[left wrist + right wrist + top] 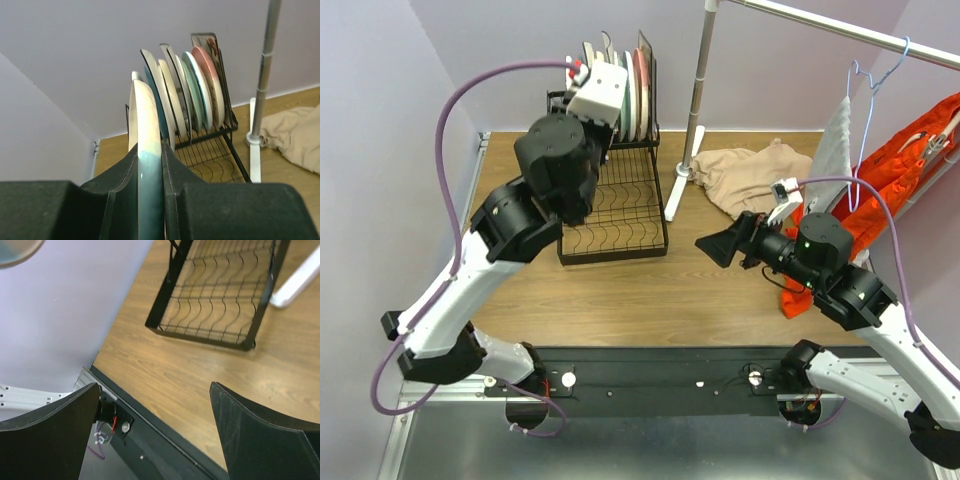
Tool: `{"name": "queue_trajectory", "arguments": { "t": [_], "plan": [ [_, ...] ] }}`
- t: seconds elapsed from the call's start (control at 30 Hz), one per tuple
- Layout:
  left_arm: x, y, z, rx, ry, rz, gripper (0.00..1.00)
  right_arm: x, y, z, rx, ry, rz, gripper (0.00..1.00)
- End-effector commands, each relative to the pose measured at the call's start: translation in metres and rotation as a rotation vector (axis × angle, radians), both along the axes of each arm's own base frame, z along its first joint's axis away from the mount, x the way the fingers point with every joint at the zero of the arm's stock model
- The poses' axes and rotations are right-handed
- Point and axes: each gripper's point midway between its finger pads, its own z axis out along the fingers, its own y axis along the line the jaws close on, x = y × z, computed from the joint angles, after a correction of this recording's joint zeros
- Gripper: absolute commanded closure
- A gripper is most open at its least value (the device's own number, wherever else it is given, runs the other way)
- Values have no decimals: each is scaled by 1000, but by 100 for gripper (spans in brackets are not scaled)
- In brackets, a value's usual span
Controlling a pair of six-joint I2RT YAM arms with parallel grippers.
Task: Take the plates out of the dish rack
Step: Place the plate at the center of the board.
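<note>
My left gripper [150, 156] is shut on the rim of a cream and blue plate [148, 120], which stands on edge between the black fingers [120, 190]. Behind it several plates [195, 90] stand upright in the upper basket of the black wire dish rack [216, 150]. From above, the left wrist covers the front of the plates [632, 85] on the dish rack [620, 215], and its fingers are hidden. My right gripper [720, 245] hangs open and empty above the wood right of the rack. Its view shows the right gripper [155, 410] near the rack's lower tray [220, 305].
A metal clothes-rail stand [698, 100] rises just right of the rack, its white foot on the table. A beige cloth [750, 175] lies behind the right arm. An orange garment [910, 160] and a wire hanger [868, 95] hang from the rail. A wall borders the left.
</note>
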Motion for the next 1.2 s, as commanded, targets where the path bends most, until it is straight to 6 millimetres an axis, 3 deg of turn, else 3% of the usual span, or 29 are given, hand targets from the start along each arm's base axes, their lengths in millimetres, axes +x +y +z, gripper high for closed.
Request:
{"name": "queue_trajectory", "arguments": {
  "t": [0.0,0.03,0.23,0.3,0.33,0.37,0.43,0.47,0.5,0.73,0.87,0.93,1.17],
  "plan": [
    [-39,20,-2,-46,4,58,100,-3,-20,-36,-39,177,-124,0],
    [-47,0,-19,-15,27,4,100,-3,-21,-37,-22,210,-147,0],
    [-80,-34,-68,58,66,-68,100,8,-25,-30,-19,237,-227,0],
    [-96,-44,-73,61,57,-110,100,14,-16,-34,-47,262,-206,0],
    [-101,-51,-85,94,61,-123,100,16,-12,-33,-54,266,-192,0],
    [-107,-51,-89,108,56,-116,100,16,-7,-21,-41,255,-174,0],
    [-122,-61,-100,137,43,-152,100,21,3,-19,-51,270,-147,0],
    [-127,-65,-104,150,40,-160,100,22,5,-2,-28,246,-139,0],
    [-135,-71,-107,148,35,-189,100,25,7,1,-28,244,-140,0],
    [-166,-92,-152,237,28,-246,100,33,6,38,5,191,-170,0],
    [-178,-97,-167,288,13,-234,100,33,16,38,2,208,-124,0],
    [-181,-101,-175,341,2,-217,100,24,30,36,8,244,-37,0],
    [-188,-117,-193,440,-13,-222,100,14,47,10,-23,327,71,3]
  ]
}}
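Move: My left hand still pinches the plate high in the air. The clear middle of the board is about 10 cm back from it, 13 cm to its right and some 52 cm down. The plates left in the rack are about 27 cm ahead and 20 cm lower. The empty lower tray is some 20 cm ahead, 50 cm below. From my empty right hand that clear middle is roughly 8 cm left, 2 cm ahead and 31 cm down. I swing the pinched plate away from the rack towards the clear middle of the board: my left hand comes back and down about 20 cm each and 12 cm right, rolling its left side up some 25 degrees and turning clockwise, slowing near the end. My open right hand dips, moves slightly forward, rises, then starts sinking while easing left, fingers tipping down. ##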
